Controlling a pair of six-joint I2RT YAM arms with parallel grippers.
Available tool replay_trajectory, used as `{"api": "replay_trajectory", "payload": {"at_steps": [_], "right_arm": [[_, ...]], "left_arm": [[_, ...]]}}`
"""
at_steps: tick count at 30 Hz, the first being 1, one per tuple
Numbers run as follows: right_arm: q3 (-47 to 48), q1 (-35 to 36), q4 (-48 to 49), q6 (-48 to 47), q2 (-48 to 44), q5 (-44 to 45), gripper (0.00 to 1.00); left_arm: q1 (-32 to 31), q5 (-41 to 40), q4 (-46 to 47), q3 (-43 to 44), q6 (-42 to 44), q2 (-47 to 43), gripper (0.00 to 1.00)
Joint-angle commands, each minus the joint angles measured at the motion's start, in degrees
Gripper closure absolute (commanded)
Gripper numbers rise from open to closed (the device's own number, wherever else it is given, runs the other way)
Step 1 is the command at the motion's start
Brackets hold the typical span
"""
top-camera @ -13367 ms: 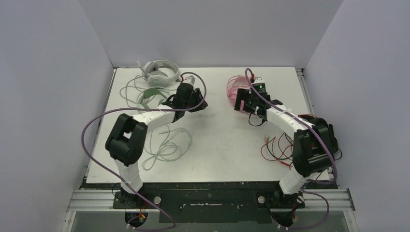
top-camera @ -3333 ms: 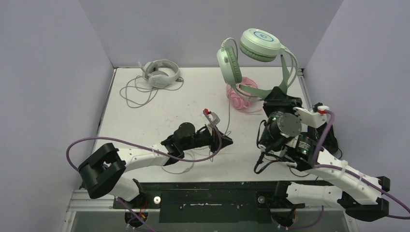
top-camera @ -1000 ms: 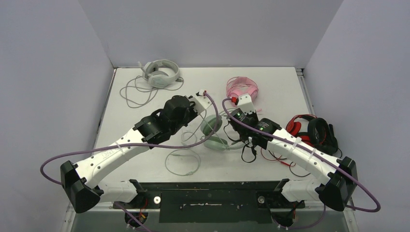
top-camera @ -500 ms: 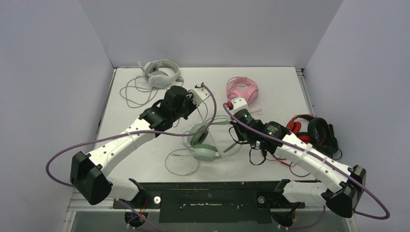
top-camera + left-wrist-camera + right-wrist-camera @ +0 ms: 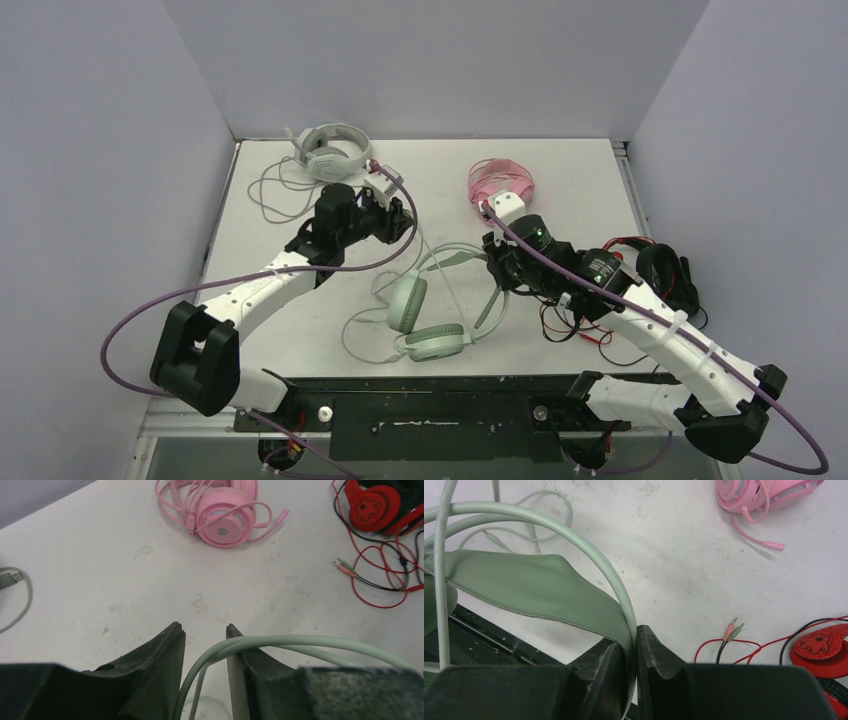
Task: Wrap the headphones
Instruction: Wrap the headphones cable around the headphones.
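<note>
The mint green headphones (image 5: 410, 305) hang near the table's front edge, cups low. My right gripper (image 5: 497, 278) (image 5: 633, 635) is shut on their headband (image 5: 524, 585). Their thin green cable (image 5: 300, 642) runs up to my left gripper (image 5: 402, 224) (image 5: 204, 630), which stands open. The cable passes loosely between the jaws and rests over the right finger (image 5: 250, 670). The pink headphones (image 5: 500, 182) (image 5: 225, 517) lie at the back centre with their cable coiled round them. The pale grey-white headphones (image 5: 333, 152) lie at the back left, their cable (image 5: 275, 195) loose.
A red and black headset (image 5: 650, 270) (image 5: 380, 502) with tangled red wires (image 5: 570, 320) lies on the right, under my right arm. More green cable (image 5: 375, 335) loops on the table by the front edge. Walls close in on three sides.
My left gripper has risen, with the green cable loose between its jaws. My right gripper has carried the green headphones toward the front edge.
</note>
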Motion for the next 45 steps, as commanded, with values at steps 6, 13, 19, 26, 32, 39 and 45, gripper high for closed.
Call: {"api": "replay_trajectory", "payload": {"at_steps": [6,13,19,26,32,39,45], "right_arm": [[12.0,-0.1,0.0,5.7,0.1,-3.0,1.00],[20.7,-2.7,-2.2,8.5,2.6,1.2,1.00],[25.5,-8.0,-2.9,9.5,5.3,1.5,1.00],[31.5,-10.6,-3.5,11.9,10.0,4.4,1.00],[33.8,-11.4,-3.5,12.4,12.0,5.9,1.00],[33.5,-12.0,-3.1,12.5,12.1,5.5,1.00],[33.0,-12.8,-2.9,12.2,11.6,5.1,1.00]], "left_arm": [[1.1,11.1,26.1,-8.8,-16.3,4.6,0.66],[1.6,10.0,31.0,-12.0,-20.9,7.6,0.62],[2.3,9.9,40.0,-18.1,-25.5,6.8,0.61],[2.3,7.1,52.2,-29.0,-29.3,2.3,0.50],[3.2,-4.9,49.4,-35.0,-30.1,-6.4,0.31],[6.1,-24.3,30.5,-37.8,-32.1,-23.1,0.28],[7.8,-28.2,23.1,-37.3,-31.9,-31.6,0.23]]}}
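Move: A loop of the green headphones' cable lies right across the left fingertips; the ear cups are about 22 cm back, 3 cm right and slightly lower, and loose cable lies on the table about 10 cm back, 6 cm left and 19 cm down. The right hand already pinches the headband; the ear cups lie roughly 16 cm to its left, 8 cm back and 5 cm lower, the pink headphones some 38 cm straight ahead and 21 cm down. Right raises headphones about 12 cm and forward while left sinks off the cable loop, then rises leftward, opening. ##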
